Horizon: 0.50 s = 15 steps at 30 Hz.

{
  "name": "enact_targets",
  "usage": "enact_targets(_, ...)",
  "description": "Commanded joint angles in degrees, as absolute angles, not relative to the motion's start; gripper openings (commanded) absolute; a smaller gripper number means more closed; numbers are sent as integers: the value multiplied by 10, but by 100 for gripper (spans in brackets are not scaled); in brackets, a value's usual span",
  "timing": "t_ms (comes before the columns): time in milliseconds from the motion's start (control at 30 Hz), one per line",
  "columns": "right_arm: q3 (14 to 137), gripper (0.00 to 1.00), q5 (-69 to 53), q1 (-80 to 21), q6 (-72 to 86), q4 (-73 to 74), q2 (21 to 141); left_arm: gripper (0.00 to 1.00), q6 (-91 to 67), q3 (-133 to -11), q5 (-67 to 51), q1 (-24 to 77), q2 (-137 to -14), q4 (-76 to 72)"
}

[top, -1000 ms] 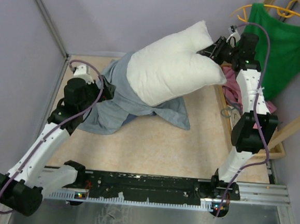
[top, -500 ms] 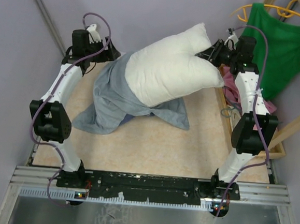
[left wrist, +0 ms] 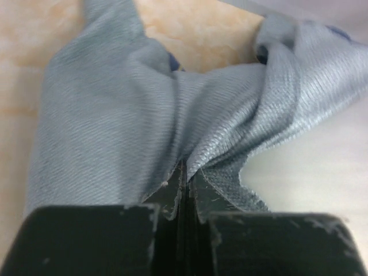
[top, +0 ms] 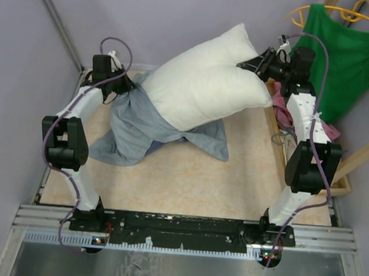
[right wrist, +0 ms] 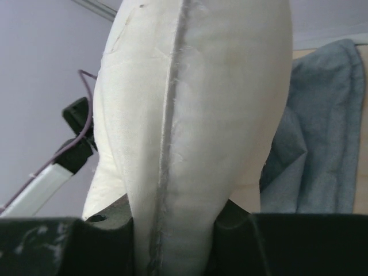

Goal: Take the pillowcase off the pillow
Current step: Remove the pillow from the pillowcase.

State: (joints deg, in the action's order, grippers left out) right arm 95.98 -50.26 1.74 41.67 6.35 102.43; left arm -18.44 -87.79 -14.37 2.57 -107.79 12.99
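Note:
The white pillow [top: 201, 88] is held up at the back of the table, its right end pinched in my right gripper [top: 262, 64]. In the right wrist view the pillow's seam [right wrist: 172, 115] runs down between the two fingers of that gripper [right wrist: 172, 215]. The grey-blue pillowcase [top: 134, 127] lies crumpled on the table, with only its upper part still round the pillow's lower left end. My left gripper [top: 121, 85] sits at the pillowcase's far left edge. In the left wrist view this gripper [left wrist: 187, 172] is shut on a fold of the cloth [left wrist: 103, 126].
A green tank top [top: 344, 55] hangs on an orange hanger at the back right. A pink garment [top: 286, 107] lies by a wooden frame [top: 348, 167] along the table's right edge. Grey walls close off the left and back. The arms' mounting rail [top: 184, 227] runs along the near edge.
My left arm swung from the near left up to the far left corner, then came onto the pillowcase's edge and shut on it. The pillow rose slightly.

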Motion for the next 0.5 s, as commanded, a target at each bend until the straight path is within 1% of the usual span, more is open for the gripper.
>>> enact_targets(0,891,0,-523,79,624,-235,928,0,-279,-809,-46,-83,-1067,149)
enact_targets(67,850,0,-516,108,696,-321,920,0,-329,-779,-68,-140,-1062,142)
enact_targets(100,848,0,-516,115,702,-321,919,0,-340,-767,-77,-158,-1061,140)
enact_targets(200,860,0,-502,113,645,-240,915,0,-348,-746,-74,-173,-1044,131)
enact_targets(233,863,0,-494,108,624,-213,912,4,-342,-737,-88,-172,-1032,113)
enact_targets(267,869,0,-485,102,600,-184,910,18,-329,-720,-121,-168,-1014,80)
enact_targets(300,877,0,-475,97,576,-152,909,42,-318,-705,-151,-162,-994,39)
enact_targets(333,886,0,-464,92,544,-120,909,83,-306,-698,-167,-151,-976,5)
enact_targets(367,892,0,-455,90,529,-98,909,98,-288,-701,-162,-138,-961,-5)
enact_targets(400,894,0,-450,90,525,-87,908,100,-266,-715,-153,-126,-952,-3)
enact_targets(467,893,0,-444,96,527,-79,907,100,-249,-747,-140,-119,-942,26)
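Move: The pillowcase, its upper-left rim already pinched by the left hand, has its middle about 10 cm right, 9 cm back and 10 cm below that hand; the pillow's middle is roughly 27 cm right, level with it and 5 cm higher. From the right hand, already gripping the pillow's bare end, the pillow's middle lies some 17 cm left, 4 cm ahead and 12 cm down; the pillowcase lies about 33 cm left, 6 cm back and 25 cm down. The pillowcase rim is tugged left, away from the pillow, by the left hand, about 11 cm with some 5 cm back and a slight dip, the wrist swinging counter-clockwise around 20 degrees; its fingers then open wide and let go of the cloth. The right hand keeps its grip on the pillow's end, rolls left side up, first eases back a little and ends nearly 4 cm to the right. ##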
